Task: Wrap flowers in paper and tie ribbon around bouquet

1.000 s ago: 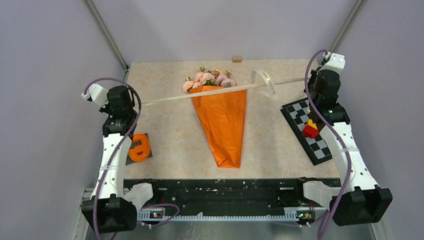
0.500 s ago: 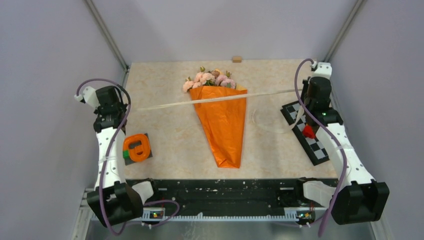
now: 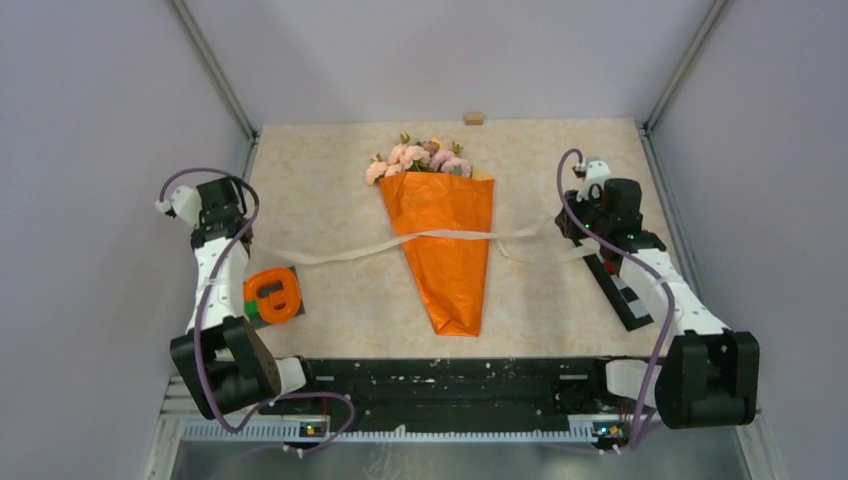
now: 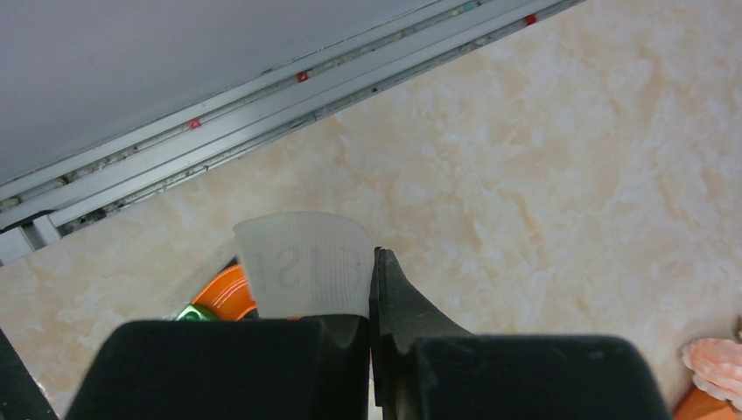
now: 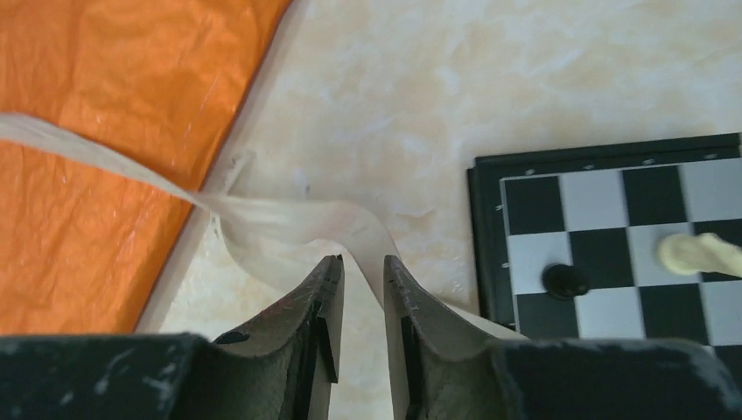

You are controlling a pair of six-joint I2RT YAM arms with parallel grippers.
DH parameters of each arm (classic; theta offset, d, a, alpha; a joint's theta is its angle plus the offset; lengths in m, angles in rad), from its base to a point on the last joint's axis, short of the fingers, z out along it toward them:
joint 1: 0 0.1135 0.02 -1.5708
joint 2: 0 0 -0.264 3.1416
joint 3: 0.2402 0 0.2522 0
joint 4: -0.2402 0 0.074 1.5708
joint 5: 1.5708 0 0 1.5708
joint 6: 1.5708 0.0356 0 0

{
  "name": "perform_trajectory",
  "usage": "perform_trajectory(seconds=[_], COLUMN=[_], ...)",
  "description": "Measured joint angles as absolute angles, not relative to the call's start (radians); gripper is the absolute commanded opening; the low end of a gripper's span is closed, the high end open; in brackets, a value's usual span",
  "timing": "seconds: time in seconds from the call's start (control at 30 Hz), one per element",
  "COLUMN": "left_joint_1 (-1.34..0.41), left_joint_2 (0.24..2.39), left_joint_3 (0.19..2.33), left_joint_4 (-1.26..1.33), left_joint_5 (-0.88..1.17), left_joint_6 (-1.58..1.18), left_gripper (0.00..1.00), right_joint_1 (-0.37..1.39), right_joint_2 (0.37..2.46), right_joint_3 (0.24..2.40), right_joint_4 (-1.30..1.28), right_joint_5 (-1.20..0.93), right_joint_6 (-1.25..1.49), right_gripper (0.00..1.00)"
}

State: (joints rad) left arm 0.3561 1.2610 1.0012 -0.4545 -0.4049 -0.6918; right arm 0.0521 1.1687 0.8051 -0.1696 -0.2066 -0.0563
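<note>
The bouquet lies flat mid-table, its pink flowers [image 3: 420, 158] topping a cone of orange paper [image 3: 446, 250] that narrows toward me. The cream ribbon [image 3: 345, 252] drapes slack across the middle of the cone from left to right. My left gripper [image 3: 232, 232] at the table's left edge is shut on one end of the ribbon [image 4: 302, 262], which arches up beside the closed left gripper [image 4: 374, 262]. My right gripper [image 3: 592, 228] hovers low by the cone's right side. In the wrist view the right gripper [image 5: 360, 260] stands slightly open, with the ribbon [image 5: 289, 214] running loose through the gap.
An orange-and-green object [image 3: 272, 297] sits near the left arm, its edge also showing as the orange-and-green object [image 4: 226, 296]. A chessboard [image 3: 620, 285] lies under the right arm; the chessboard [image 5: 612, 219] carries a black piece [image 5: 564, 280] and a cream piece [image 5: 700, 254]. A small wooden block [image 3: 474, 118] rests at the far edge.
Both grippers came down and toward me. The ribbon slid from the cone's top to its middle and went slack. The right jaws parted a little.
</note>
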Motion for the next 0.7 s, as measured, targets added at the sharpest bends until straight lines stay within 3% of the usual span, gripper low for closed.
perform_trajectory(seconds=[0.03, 0.1, 0.13, 0.17, 0.27, 0.6, 0.7], left_joint_1=[0.356, 0.356, 0.356, 0.356, 0.357, 0.343, 0.34], left_joint_2=[1.275, 1.292, 1.298, 1.302, 1.305, 1.235, 1.19], left_joint_3=[1.001, 1.001, 1.003, 1.007, 1.035, 1.126, 1.136], left_joint_4=[-0.463, -0.486, -0.501, -0.517, -0.566, -0.656, -0.637], left_joint_5=[-0.41, -0.422, -0.429, -0.437, -0.437, -0.323, -0.195], left_joint_6=[-0.699, -0.707, -0.711, -0.72, -0.742, -0.708, -0.649], left_gripper=[0.16, 0.71, 0.92, 0.97, 0.99, 0.99, 0.99], right_joint_1=[0.052, 0.052, 0.052, 0.052, 0.052, 0.052, 0.065], right_joint_2=[1.188, 1.216, 1.227, 1.233, 1.229, 1.169, 1.17], right_joint_3=[0.788, 0.764, 0.758, 0.756, 0.756, 0.796, 0.799], right_joint_4=[-0.168, -0.17, -0.176, -0.184, -0.181, -0.168, -0.136], right_joint_5=[-0.243, -0.277, -0.283, -0.286, -0.281, -0.272, -0.291], right_joint_6=[-0.052, -0.038, -0.034, -0.027, 0.004, 0.127, 0.168], right_gripper=[0.46, 0.68, 0.75, 0.82, 0.91, 0.92, 0.93])
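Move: Both hands hold the ribbon out over bare table, the tabletop roughly 10 cm straight below the left hand and 9 cm below the right. The paper-wrapped bouquet lies level with the left hand, some 42 cm to its right, and about 23 cm left of and 2 cm back from the right hand. The orange tool is 10 cm back and 6 cm right of the left hand; the chessboard is 5 cm back and 16 cm right of the right hand. Let go of the ribbon on both sides of the bouquet: dip the left gripper about 2 cm and the right about 4 cm, both easing back slightly, while the left fingers spring open from shut and the right's, already slightly parted, go wide. Then lift each clear by 5 to 6 cm, drifting inward, the left turning slightly clockwise and the right rolling its left side up. ##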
